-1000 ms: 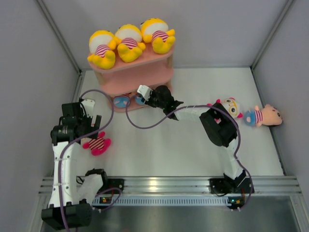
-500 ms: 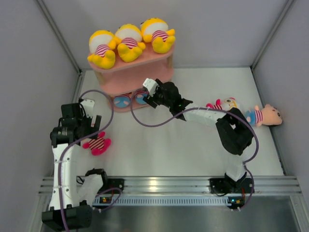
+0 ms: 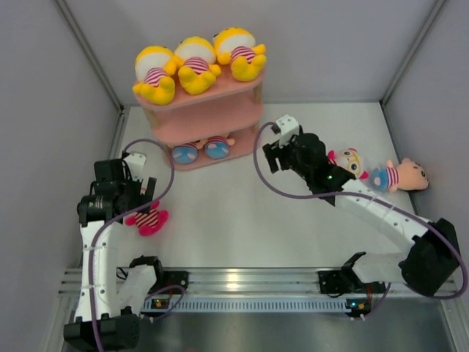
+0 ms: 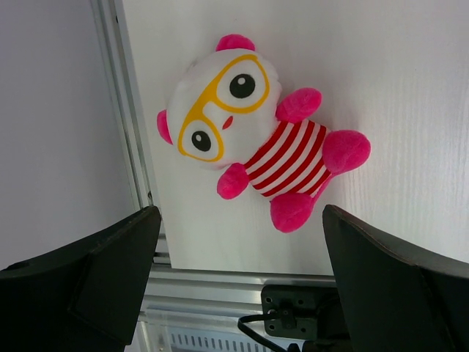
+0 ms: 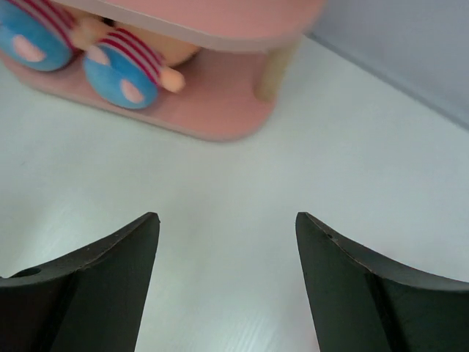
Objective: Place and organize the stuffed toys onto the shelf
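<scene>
The pink shelf [image 3: 220,97] stands at the back, with three yellow stuffed toys [image 3: 194,62] lying on its top board. Two blue-bottomed toys [image 3: 216,149] lie on its lowest board, also seen in the right wrist view [image 5: 121,73]. My right gripper [image 3: 272,155] is open and empty to the right of the shelf [image 5: 220,114], with only bare table between its fingers [image 5: 227,216]. My left gripper [image 3: 139,194] hovers wide open above a pink-limbed toy in a striped shirt [image 4: 256,143] near the table's left edge, without touching it.
Two more toys lie at the right: a white-faced pink one [image 3: 350,161] beside my right forearm and a peach-faced one [image 3: 401,176] by the right wall. An aluminium rail [image 3: 249,279] runs along the near edge. Purple cables loop from both arms.
My right gripper let go of a blue-bottomed toy on the lowest board, opened, and drew back to the right of the shelf. The left arm barely moved.
</scene>
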### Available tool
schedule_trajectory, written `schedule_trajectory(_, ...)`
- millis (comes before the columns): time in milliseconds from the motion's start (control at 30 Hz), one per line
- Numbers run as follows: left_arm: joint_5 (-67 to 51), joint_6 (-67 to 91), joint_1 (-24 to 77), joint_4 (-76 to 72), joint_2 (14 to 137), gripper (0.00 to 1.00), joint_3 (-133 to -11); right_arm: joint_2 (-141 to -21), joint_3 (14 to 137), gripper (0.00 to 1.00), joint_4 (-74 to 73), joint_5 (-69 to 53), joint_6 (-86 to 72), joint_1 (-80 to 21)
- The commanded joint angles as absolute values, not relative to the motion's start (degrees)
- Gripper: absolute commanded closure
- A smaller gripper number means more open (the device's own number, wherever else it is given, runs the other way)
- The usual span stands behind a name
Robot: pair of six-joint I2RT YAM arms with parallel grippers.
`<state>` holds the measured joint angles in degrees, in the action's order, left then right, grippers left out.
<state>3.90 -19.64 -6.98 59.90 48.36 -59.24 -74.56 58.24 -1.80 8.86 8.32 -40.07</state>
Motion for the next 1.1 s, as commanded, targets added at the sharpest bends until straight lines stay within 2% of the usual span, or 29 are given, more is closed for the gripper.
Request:
schedule_trajectory(0,2.2,-20.0,-6.6,58.3,46.7,0.01,-59.1,-68.4,54.3,0.25,-11.9,17.9,-7.1,-32.2)
schedule_trajectory(67,1.4,-19.6,-6.5,58.4,46.1,0.01,-59.1,-64.1,50.6,0.25,-13.0,15.9,-15.2,-21.2)
schedule_trajectory(100,1.1,-19.7,-6.6,58.4,45.9,0.01,-59.1,-62.7,48.9,0.25,-12.6,9.9,-17.9,-16.7)
schedule_trajectory(133,0.8,-19.9,-6.5,58.5,45.6,0.01,-59.0,-61.3,45.0,0.25,-10.0,6.1,-20.3,-6.5)
schedule_trajectory(167,0.9,-20.1,-6.5,58.7,45.3,0.01,-59.1,-59.0,42.9,0.26,-7.8,-0.5,-25.5,-0.9)
schedule_trajectory(200,0.8,-20.2,-6.5,58.7,45.0,0.01,-59.1,-58.1,40.9,0.27,-5.9,-3.8,-28.1,10.2)
schedule_trajectory(333,0.5,-20.3,-6.2,59.0,45.4,0.01,-59.3,-59.5,35.1,0.3,1.6,-6.9,-37.0,26.4)
schedule_trajectory(533,0.4,-20.2,-6.2,58.9,48.0,0.01,-61.5,-72.7,35.8,0.31,7.0,-2.7,-43.2,32.0)
schedule_trajectory(833,0.6,-18.8,-6.2,58.9,50.0,0.01,-64.0,-85.9,37.5,0.33,13.7,-3.2,-45.0,32.3)
schedule_trajectory(933,1.1,-18.6,-6.2,58.9,50.2,0.01,-64.2,-88.5,37.3,0.45,15.2,-3.9,-44.9,32.3)
schedule_trajectory(967,1.2,-18.5,-6.2,59.0,50.1,0.01,-64.3,-88.6,37.0,0.65,15.6,-4.0,-44.7,32.3)
schedule_trajectory(1033,1.6,-18.6,-6.2,59.0,50.1,0.01,-64.2,-87.7,36.3,0.86,16.3,-4.0,-43.8,32.3)
schedule_trajectory(1067,1.8,-18.7,-6.2,59.0,50.0,0.01,-64.2,-87.0,36.2,1.0,16.1,-3.3,-43.3,32.3)
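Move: The blue-bottomed stuffed toy by the right wall lies about 43 cm to the right hand's right, nearly level with it fore and aft (perhaps 1 cm ahead) and some 19 cm lower. The pink panda toy is about 20 cm left of it and 3 cm farther out. The nearer toy on the lower shelf sits roughly 22 cm left of this hand, 12 cm ahead, 17 cm below. From the left hand, the wall-side toy is some 86 cm right, 15 cm ahead, 17 cm below. The blue-bottomed toy by the right wall is what the right hand sweeps across to, away from the shelf: about 40 cm right while sinking, turning some 80 degrees clockwise and tipping its fingers farther down. It then lowers almost straight onto the toy, some 20 cm down in all, and the open fingers close, pinching its waist just below the striped shirt. ##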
